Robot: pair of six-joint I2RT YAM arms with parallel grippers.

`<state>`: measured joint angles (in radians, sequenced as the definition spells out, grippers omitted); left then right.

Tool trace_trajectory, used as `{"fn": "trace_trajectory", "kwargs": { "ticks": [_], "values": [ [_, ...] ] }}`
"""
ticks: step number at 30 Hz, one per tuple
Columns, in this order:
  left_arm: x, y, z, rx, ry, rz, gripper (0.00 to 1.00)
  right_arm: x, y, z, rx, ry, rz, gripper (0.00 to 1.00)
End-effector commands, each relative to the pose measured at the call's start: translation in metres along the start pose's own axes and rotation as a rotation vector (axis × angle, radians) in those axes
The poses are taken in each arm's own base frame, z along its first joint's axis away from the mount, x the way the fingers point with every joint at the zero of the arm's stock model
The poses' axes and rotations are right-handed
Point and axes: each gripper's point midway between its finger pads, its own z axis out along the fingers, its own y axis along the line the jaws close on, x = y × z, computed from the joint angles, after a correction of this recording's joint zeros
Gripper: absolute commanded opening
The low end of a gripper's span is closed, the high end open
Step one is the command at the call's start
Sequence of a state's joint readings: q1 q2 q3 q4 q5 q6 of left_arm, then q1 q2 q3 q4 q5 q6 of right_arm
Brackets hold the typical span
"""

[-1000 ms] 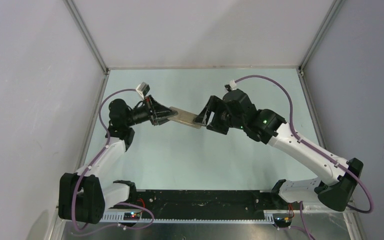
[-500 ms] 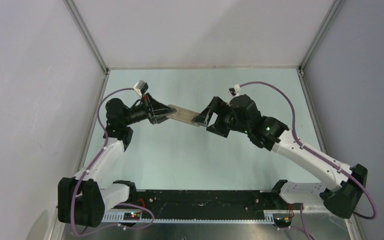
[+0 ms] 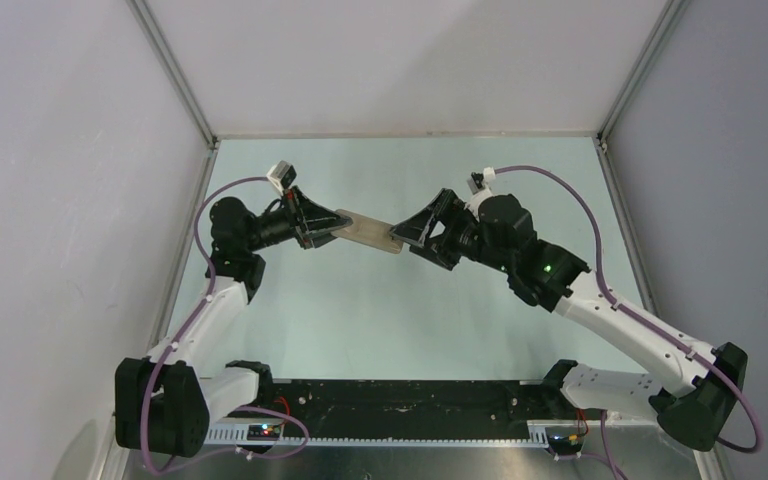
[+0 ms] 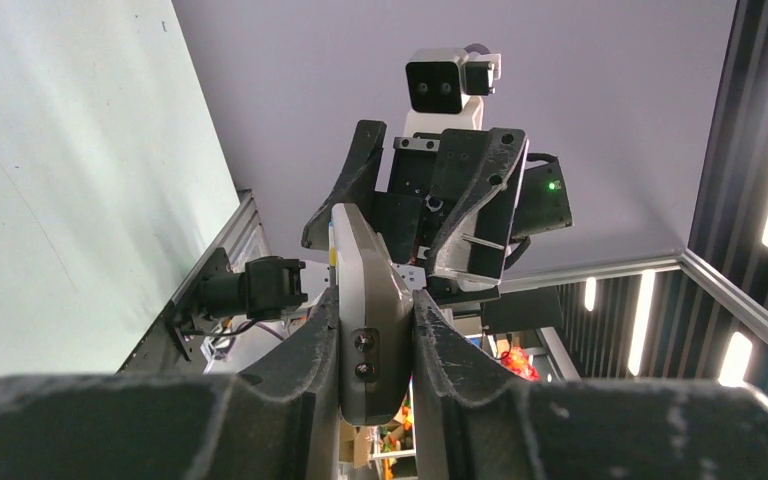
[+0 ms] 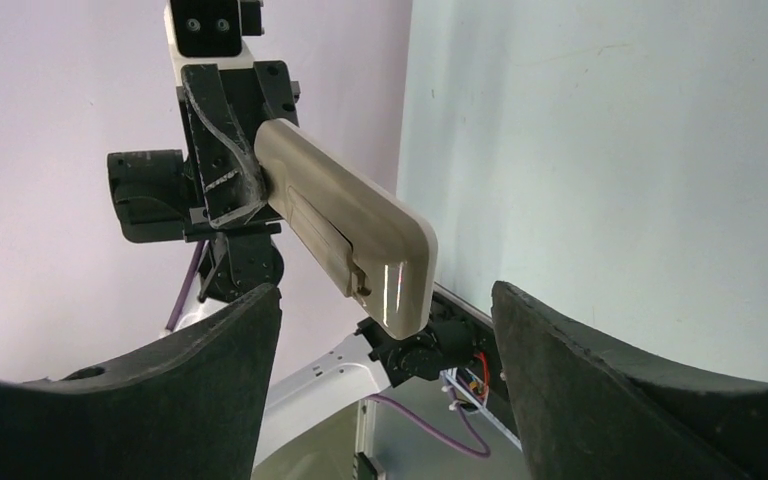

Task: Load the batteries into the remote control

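The remote control (image 3: 368,231) hangs in the air above the table's middle, tan back facing up. My left gripper (image 3: 328,228) is shut on its left end; in the left wrist view the remote control (image 4: 368,290) is pinched between both fingers of my left gripper (image 4: 374,335). My right gripper (image 3: 407,232) stands open at the free right end. In the right wrist view the remote control (image 5: 345,225) shows a closed back panel with a latch, its end between but apart from the spread fingers of my right gripper (image 5: 385,300). The batteries are out of view.
The pale green table (image 3: 380,310) is boxed in by white walls with metal frame rails (image 3: 175,90). A black rail with wiring (image 3: 400,405) runs along the near edge between the arm bases. Purple cables loop off both arms.
My right gripper's jaws have spread wider at the remote's end, and the right arm's wrist and elbow have shifted to the right. The left arm keeps hold of the remote, barely moved.
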<state>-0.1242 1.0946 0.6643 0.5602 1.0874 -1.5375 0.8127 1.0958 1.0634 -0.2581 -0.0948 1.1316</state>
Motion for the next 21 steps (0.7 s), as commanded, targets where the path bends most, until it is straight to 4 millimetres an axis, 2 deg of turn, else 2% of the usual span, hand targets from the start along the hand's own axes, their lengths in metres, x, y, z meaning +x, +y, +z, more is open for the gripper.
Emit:
{"fn": "trace_trajectory", "kwargs": {
  "ticks": [1, 9, 13, 17, 21],
  "values": [
    [0.003, -0.032, -0.003, 0.056, 0.014, 0.097, 0.00, -0.006, 0.016, -0.001, -0.069, -0.016, 0.001, 0.78],
    [0.006, -0.036, -0.004, 0.062, 0.016, 0.113, 0.00, -0.002, 0.012, 0.009, -0.063, 0.010, 0.007, 0.58],
    [0.007, -0.036, -0.005, 0.064, 0.018, 0.115, 0.00, 0.001, 0.008, 0.015, -0.050, 0.022, 0.014, 0.53],
    [0.008, -0.038, -0.005, 0.067, 0.018, 0.118, 0.00, 0.004, 0.005, 0.019, -0.041, 0.035, 0.016, 0.41],
    [0.008, -0.040, -0.005, 0.069, 0.014, 0.119, 0.00, 0.011, 0.005, 0.025, -0.051, 0.063, 0.006, 0.36]
  ]
}}
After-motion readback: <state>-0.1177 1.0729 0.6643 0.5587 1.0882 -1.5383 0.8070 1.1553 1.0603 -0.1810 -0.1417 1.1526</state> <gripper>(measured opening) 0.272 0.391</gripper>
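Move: The remote control is held out at its left end by the left fingers. Its middle is some 4 cm to the right of the left hand and 1 cm back, at about its height. From the right hand, the remote's middle is roughly 6 cm to the left and 2 cm ahead, near level, with its free end just at the open fingertips. The battery cover sits on the remote, about 4 cm left of the right hand and 1 cm ahead. Leftward and slightly forward, about 2 cm, the right hand slides its open fingers over the free end of the remote while closing from wide to under half open, until a finger meets each side of that end. Its wrist barely turns. The left hand keeps its pinch on the other end, all but still. ##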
